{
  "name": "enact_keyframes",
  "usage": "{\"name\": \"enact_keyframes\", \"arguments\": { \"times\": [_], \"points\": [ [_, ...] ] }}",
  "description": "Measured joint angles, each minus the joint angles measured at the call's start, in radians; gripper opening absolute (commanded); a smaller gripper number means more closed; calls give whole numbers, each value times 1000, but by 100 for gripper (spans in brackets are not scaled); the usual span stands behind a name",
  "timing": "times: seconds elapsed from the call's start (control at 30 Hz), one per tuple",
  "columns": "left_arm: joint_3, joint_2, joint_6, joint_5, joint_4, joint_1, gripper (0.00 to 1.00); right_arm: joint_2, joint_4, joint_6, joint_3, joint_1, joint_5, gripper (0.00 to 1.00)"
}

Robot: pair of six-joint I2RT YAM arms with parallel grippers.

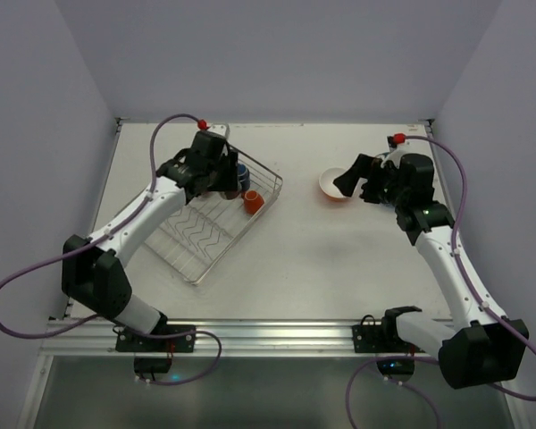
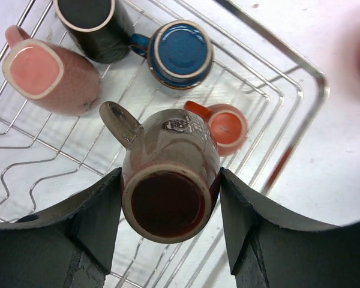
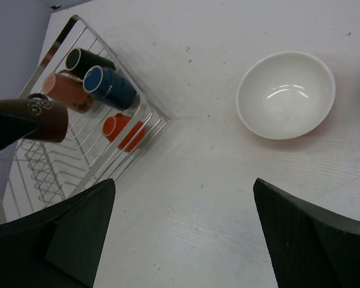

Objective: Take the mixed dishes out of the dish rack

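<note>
My left gripper (image 2: 170, 180) is shut on a brown mug (image 2: 171, 156), one pad on each side of it near the base, holding it above the dish rack (image 2: 315, 81). On the rack floor lie a pink mug (image 2: 54, 78), a black mug (image 2: 96, 24), a blue mug (image 2: 180, 54) and an orange mug (image 2: 225, 126). From above, the left gripper (image 1: 216, 174) hangs over the far end of the rack (image 1: 205, 241). My right gripper (image 3: 183, 186) is open and empty over bare table, next to the orange bowl (image 3: 286, 95), which is white inside.
The bowl (image 1: 337, 185) stands on the table right of the rack, just left of the right gripper (image 1: 357, 183). The rack sits at an angle at the left. Grey walls close in the table at the back and both sides.
</note>
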Motion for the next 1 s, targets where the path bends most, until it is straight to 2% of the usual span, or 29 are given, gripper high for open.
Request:
{"name": "enact_keyframes", "arguments": {
  "times": [0.13, 0.27, 0.4, 0.5, 0.67, 0.77, 1.0],
  "points": [
    [-57, -127, -13, 69, 40, -23, 0, -29, 56, -5, -44, -1, -134, 99],
    [-138, -298, -62, 171, 134, -67, 0, -55, 174, 20, -80, -1, -352, 99],
    [-288, -507, -184, 264, 299, -95, 0, -101, 394, 149, -167, 3, -570, 98],
    [-439, -641, -334, 330, 470, -99, 0, -150, 584, 271, -252, 34, -659, 95],
    [-656, -704, -609, 412, 760, -116, 0, -229, 712, 344, -290, 146, -673, 90],
    [-748, -704, -740, 427, 859, -137, 0, -255, 755, 344, -290, 220, -647, 84],
    [-828, -704, -922, 435, 1038, -175, 0, -185, 770, 325, -290, 324, -575, 77]
  ]
}}
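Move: The brown mug is already in the left fingers, above the rack, with the right gripper it is being taken to some 34 cm to the right, 3 cm nearer and 5 cm higher. The orange mug is about 7 cm right, 3 cm ahead and 12 cm below the left hand; the blue mug 9 cm ahead, 3 cm right, 10 cm below. For the right hand, the white bowl is roughly 14 cm ahead, 2 cm left, 21 cm down. Back, up and to the right, the left hand carries the brown mug off the rack, keeping its grip and rolling about 75 degrees, left side down. The right hand comes to meet it, some 15 cm back and 15 cm left while rising, swinging counter-clockwise to point across at the mug; its wide-open fingers begin to narrow, still short of touching. ##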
